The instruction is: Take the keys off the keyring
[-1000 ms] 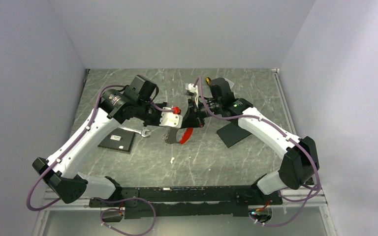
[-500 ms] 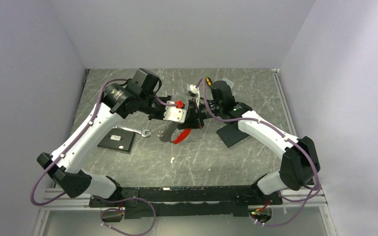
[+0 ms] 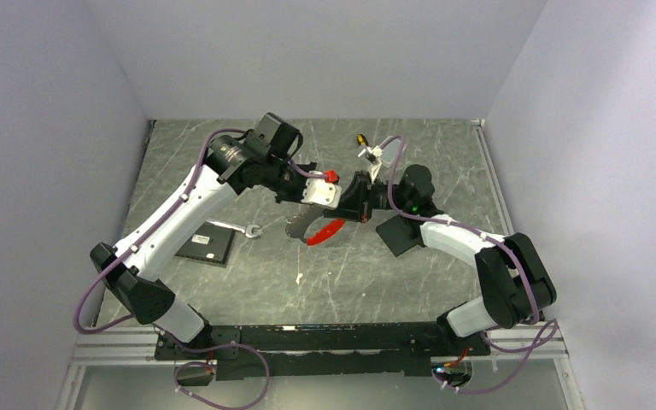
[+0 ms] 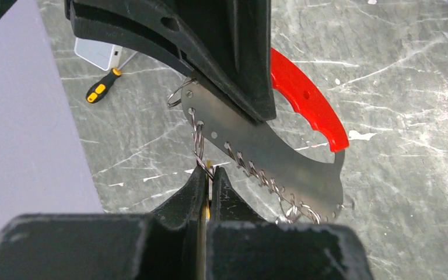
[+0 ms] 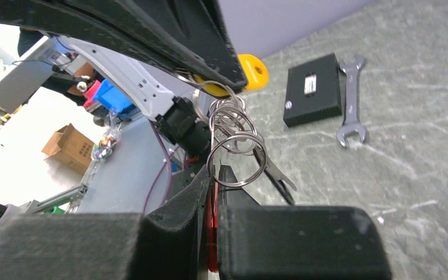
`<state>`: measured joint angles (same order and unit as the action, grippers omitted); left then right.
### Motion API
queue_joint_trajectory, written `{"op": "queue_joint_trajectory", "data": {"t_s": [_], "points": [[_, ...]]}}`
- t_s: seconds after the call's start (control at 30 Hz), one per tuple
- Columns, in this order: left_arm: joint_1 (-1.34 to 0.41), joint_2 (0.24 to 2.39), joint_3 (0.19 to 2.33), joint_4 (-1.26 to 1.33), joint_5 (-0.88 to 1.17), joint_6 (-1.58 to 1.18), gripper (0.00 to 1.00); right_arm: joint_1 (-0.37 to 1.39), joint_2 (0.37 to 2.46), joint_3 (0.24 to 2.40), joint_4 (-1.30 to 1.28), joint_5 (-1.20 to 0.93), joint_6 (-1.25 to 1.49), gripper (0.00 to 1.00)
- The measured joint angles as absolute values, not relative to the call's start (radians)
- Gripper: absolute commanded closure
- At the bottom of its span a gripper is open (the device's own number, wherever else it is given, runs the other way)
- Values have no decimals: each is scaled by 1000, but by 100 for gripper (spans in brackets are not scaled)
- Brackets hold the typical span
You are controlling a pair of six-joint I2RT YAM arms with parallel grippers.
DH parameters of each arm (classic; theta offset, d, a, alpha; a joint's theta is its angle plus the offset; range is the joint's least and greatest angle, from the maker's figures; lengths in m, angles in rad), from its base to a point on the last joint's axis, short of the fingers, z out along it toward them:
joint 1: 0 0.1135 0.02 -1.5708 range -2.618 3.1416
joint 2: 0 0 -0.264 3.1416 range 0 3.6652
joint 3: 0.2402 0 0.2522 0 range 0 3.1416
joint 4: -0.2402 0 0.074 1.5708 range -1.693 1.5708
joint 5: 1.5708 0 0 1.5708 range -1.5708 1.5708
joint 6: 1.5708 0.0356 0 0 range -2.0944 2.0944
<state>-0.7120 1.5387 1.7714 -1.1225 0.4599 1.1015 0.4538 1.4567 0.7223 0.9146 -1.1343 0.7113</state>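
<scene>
My right gripper [image 5: 214,172] is shut on the red curved strip [image 5: 212,233], seen edge-on between its fingers. The strip [image 4: 309,102] borders a flat grey metal plate [image 4: 268,151] with several thin keyring loops [image 4: 198,137] threaded through holes along its edge; the loops [image 5: 233,146] hang just before the right fingers. My left gripper [image 4: 209,172] is shut on a thin brass-yellow key [image 4: 207,175] on one loop; its round yellow head [image 5: 252,73] shows in the right wrist view. In the top view both grippers, left [image 3: 335,205] and right [image 3: 352,209], meet above the table, with the plate [image 3: 299,226] hanging below.
A silver wrench [image 3: 252,229] and a black box [image 3: 205,243] lie at the left. Another black box [image 3: 401,231] lies under the right arm. A yellow-handled screwdriver [image 3: 361,139] and a white object [image 3: 377,152] lie at the back. Walls enclose three sides.
Both grippers have moved to the right and a little farther back together, carrying the plate and red strip. The left arm has stretched out; the right arm has drawn back.
</scene>
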Motion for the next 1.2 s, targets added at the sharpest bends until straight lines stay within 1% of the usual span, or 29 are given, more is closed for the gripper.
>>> {"op": "queue_joint_trajectory", "data": {"t_s": [0.23,0.33,0.57,0.73,0.87,1.2], "points": [[-712,1536,1794,-1105,451,1076,100,454,1459,687,1165,-1111,850,100],[-712,1536,1809,-1104,447,1075,100,454,1459,687,1169,-1104,864,100],[-715,1536,1813,-1108,446,1078,100,455,1459,671,1079,-1082,839,100],[-720,1535,1813,-1119,443,1094,100,457,1459,665,1073,-1079,826,82],[-720,1526,1812,-1122,430,1125,100,457,1458,654,1057,-1080,806,74],[-722,1477,1783,-1126,414,1242,100,456,1457,649,1017,-1117,767,60]]}}
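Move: My left fingers pinch a ring at the plate's corner, its yellow key just below. The red handle of the plate I use as keyring lies about 8 cm back, 3 cm right and 6 cm below that hand; the row of rings is roughly 5 cm back, 4 cm left and 5 cm down. My right fingers grip the plate by its neck; the handle is some 4 cm straight back and 2 cm lower. With the plate still pinched, my right hand jerks up about 2.5 cm, rolling slightly, sinks back to a little below its start, and then opens its fingers to about a third, letting go of the plate around the red handle. My left hand keeps its closed grip on the ring, rises nearly 3 cm and, late on, tilts some 10 degrees. ##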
